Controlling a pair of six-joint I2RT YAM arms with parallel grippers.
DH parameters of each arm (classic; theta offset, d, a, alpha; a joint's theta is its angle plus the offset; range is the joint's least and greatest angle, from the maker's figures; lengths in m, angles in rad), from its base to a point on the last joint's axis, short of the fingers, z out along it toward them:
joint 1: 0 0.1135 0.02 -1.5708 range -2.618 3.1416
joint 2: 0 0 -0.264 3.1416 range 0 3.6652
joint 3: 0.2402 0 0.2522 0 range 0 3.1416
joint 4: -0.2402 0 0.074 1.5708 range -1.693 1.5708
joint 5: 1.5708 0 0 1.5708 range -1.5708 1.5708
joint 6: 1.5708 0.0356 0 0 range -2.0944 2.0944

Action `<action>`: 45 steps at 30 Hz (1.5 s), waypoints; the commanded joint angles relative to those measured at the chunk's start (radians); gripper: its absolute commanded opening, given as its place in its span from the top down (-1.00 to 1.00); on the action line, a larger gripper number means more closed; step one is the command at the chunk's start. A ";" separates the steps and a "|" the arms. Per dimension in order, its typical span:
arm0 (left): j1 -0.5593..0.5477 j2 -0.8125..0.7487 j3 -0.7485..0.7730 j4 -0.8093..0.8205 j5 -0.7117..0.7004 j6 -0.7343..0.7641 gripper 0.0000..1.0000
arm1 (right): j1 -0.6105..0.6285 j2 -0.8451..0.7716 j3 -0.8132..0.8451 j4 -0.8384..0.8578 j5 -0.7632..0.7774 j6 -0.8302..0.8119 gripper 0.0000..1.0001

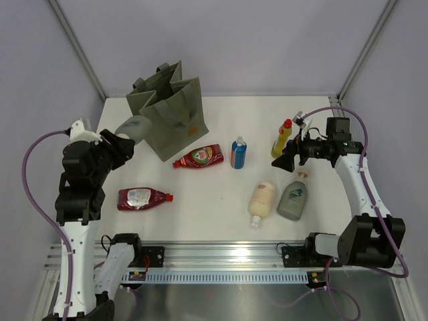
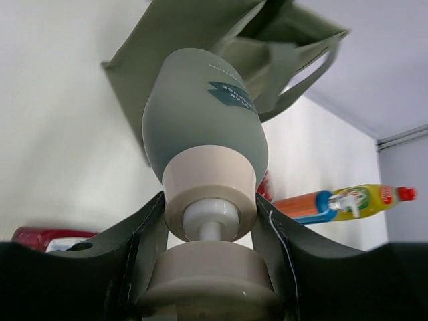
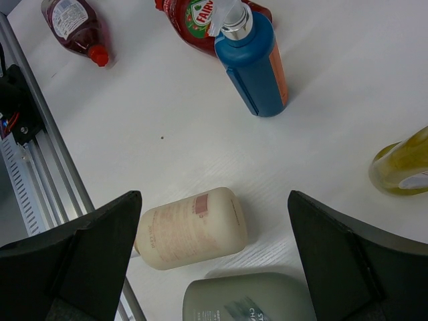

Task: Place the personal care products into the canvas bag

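My left gripper (image 1: 122, 143) is shut on a grey-green bottle (image 1: 134, 126) at its beige pump collar (image 2: 209, 194) and holds it in the air just left of the olive canvas bag (image 1: 172, 112). The bag (image 2: 221, 40) stands open behind the bottle (image 2: 200, 114). My right gripper (image 1: 283, 162) is open and empty above the table. Below it lie the cream bottle (image 3: 190, 227) and the second grey-green bottle (image 3: 247, 297). On the table lie two dark red bottles (image 1: 144, 198) (image 1: 198, 156), the blue bottle (image 1: 238, 152), the yellow bottle (image 1: 282, 137), the cream bottle (image 1: 262, 199) and the grey-green bottle (image 1: 293, 199).
A metal rail (image 1: 221, 257) runs along the near table edge. Frame posts (image 1: 80, 47) stand at the back corners. The blue bottle (image 3: 257, 60) and a red bottle (image 3: 200, 17) lie ahead of the right gripper.
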 commanded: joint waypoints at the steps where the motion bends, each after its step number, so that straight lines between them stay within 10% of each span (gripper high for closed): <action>1: -0.007 -0.011 0.155 0.196 0.078 -0.053 1.00 | 0.002 0.007 0.033 -0.011 -0.034 -0.030 -0.99; 13: -0.020 0.248 0.342 0.363 0.172 -0.123 1.00 | 0.001 0.021 0.039 -0.036 -0.028 -0.053 -0.99; 27: -0.144 0.635 0.664 0.348 -0.029 0.046 1.00 | -0.001 0.038 0.042 -0.062 -0.025 -0.081 -0.99; 45: -0.145 0.589 0.546 0.187 0.000 0.162 1.00 | -0.001 0.089 0.059 -0.097 -0.028 -0.113 -0.99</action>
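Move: The left hand already holds the grey-green pump bottle by its neck, body pointing forward and a little down. The mouth of the canvas bag lies about 18 cm ahead of this hand, some 8 cm to its right and roughly 5 cm lower. On the table about 29 cm below it, the Fairy bottle lies 9 cm ahead and 18 cm right, the dark red bottle 8 cm back and 5 cm left. From the right hand the bag's mouth is about 14 cm ahead, 43 cm left and 6 cm higher. Keeping its grip on the neck, the left hand lifts the pump bottle nearly 8 cm, then carries it forward about 16 cm and some 5 cm to the right over the bag's near rim, turning about 10 degrees clockwise. It then eases back a couple of centimetres while sinking about 4 cm, tipping the bottle's base farther down into the bag's mouth; the right hand, open and empty, only sinks about 2 cm. ##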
